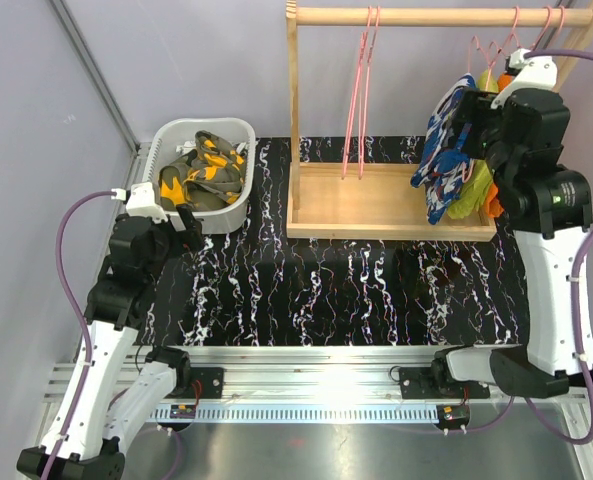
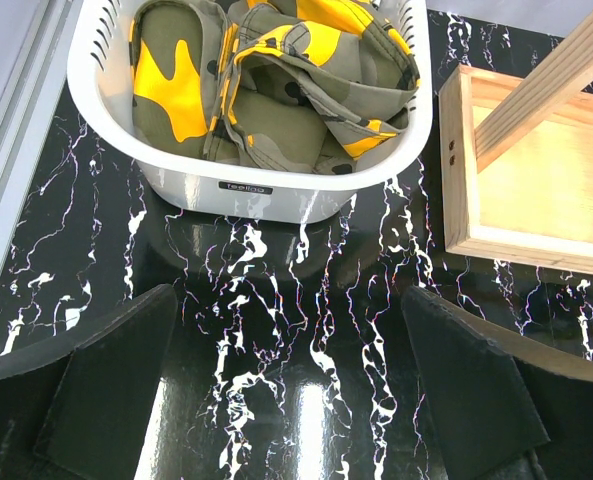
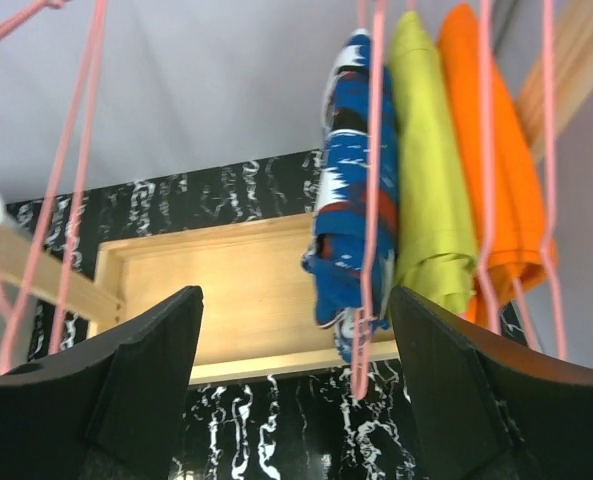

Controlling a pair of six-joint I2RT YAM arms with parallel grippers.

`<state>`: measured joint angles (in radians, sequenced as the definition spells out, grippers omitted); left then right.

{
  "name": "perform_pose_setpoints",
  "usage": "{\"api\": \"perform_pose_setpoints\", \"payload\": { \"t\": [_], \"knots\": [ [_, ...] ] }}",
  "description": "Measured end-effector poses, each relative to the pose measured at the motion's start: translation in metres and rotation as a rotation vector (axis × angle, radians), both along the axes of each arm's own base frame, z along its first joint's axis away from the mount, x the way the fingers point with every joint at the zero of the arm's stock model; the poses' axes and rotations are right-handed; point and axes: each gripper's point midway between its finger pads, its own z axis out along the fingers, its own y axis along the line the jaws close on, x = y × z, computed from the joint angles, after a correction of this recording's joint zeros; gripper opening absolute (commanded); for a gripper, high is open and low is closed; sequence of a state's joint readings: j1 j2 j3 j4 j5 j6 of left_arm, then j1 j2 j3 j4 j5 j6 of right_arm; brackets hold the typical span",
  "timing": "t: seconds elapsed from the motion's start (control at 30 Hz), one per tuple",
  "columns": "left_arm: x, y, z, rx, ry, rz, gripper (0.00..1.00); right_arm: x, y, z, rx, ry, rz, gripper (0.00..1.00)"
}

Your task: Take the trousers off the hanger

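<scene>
The blue trousers with white-red print (image 1: 441, 160) hang on a pink hanger (image 3: 371, 250) at the right of the wooden rack's rail (image 1: 426, 16). My right gripper (image 1: 468, 128) is open right beside them; in the right wrist view (image 3: 294, 292) the blue trousers (image 3: 351, 200) hang just ahead, towards the right finger, untouched. The olive camouflage trousers (image 1: 204, 170) lie in the white basket (image 1: 234, 215), also in the left wrist view (image 2: 276, 90). My left gripper (image 1: 181, 218) is open and empty over the table in front of the basket (image 2: 276, 190). The black-white-grey trousers are hidden.
A lime-green garment (image 3: 431, 190) and an orange garment (image 3: 496, 170) hang right of the blue trousers. Two empty pink hangers (image 1: 359, 100) hang on the left part of the rail. The rack's wooden base tray (image 1: 376, 200) sits on the black marbled table. Grey walls stand behind and to the left.
</scene>
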<state>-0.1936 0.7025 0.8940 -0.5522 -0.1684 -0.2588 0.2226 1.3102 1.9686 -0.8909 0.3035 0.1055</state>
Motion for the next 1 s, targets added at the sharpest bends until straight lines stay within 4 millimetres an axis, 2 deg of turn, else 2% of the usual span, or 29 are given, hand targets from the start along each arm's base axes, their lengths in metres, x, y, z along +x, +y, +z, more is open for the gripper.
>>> {"api": "perform_pose_setpoints", "payload": {
  "t": [0.17,0.4,0.43,0.5,0.63,0.67,0.73,0.77,0.83,1.0],
  "knots": [
    [0.000,0.000,0.000,0.000,0.002,0.000,0.99,0.022,-0.020,-0.005,-0.003,0.049,-0.064,0.81],
    [0.002,0.000,-0.003,0.002,0.011,0.000,0.99,0.068,-0.046,-0.041,0.010,0.176,-0.108,0.75],
    [0.002,0.000,-0.003,0.002,0.013,-0.001,0.99,0.074,-0.050,-0.047,0.014,0.196,-0.114,0.64],
    [0.002,-0.001,-0.003,0.002,0.014,-0.002,0.99,0.082,-0.051,-0.058,0.023,0.227,-0.105,0.58],
    [0.002,-0.001,-0.003,0.000,0.014,-0.006,0.99,0.092,-0.038,-0.071,0.053,0.260,-0.037,0.39],
    [0.002,-0.002,-0.003,0.000,0.014,-0.007,0.99,0.093,-0.037,-0.072,0.053,0.264,-0.027,0.28],
    [0.002,-0.002,-0.003,-0.001,0.014,-0.007,0.99,0.094,-0.034,-0.072,0.057,0.262,-0.011,0.16],
    [0.002,-0.002,-0.003,-0.001,0.014,-0.008,0.99,0.095,-0.033,-0.071,0.058,0.258,-0.007,0.07],
    [0.002,-0.002,-0.003,-0.002,0.014,-0.011,0.99,0.095,-0.033,-0.071,0.064,0.255,-0.006,0.00],
    [0.002,-0.003,-0.004,-0.003,0.017,-0.016,0.99,0.094,-0.031,-0.070,0.075,0.256,0.005,0.00]
  ]
}}
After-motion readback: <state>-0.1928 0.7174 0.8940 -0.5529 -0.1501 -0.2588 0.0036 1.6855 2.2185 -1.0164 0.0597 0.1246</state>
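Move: The near wire of the blue trousers' hanger stands about 9 cm ahead of the open right hand, 3 cm to its right and 7 cm lower; the blue trousers hang some 4 cm beyond that wire and 7 cm below it. The green trousers are roughly 5 cm to the right of the blue ones, level with them. The empty hangers hang about 10 cm ahead and 18 cm left of the right hand. From the left hand, the blue trousers' hanger is some 17 cm ahead, 54 cm right and 13 cm higher. The right hand goes about 9 cm forward and 7 down, tipping downward, and pinches the blue trousers' hanger. ##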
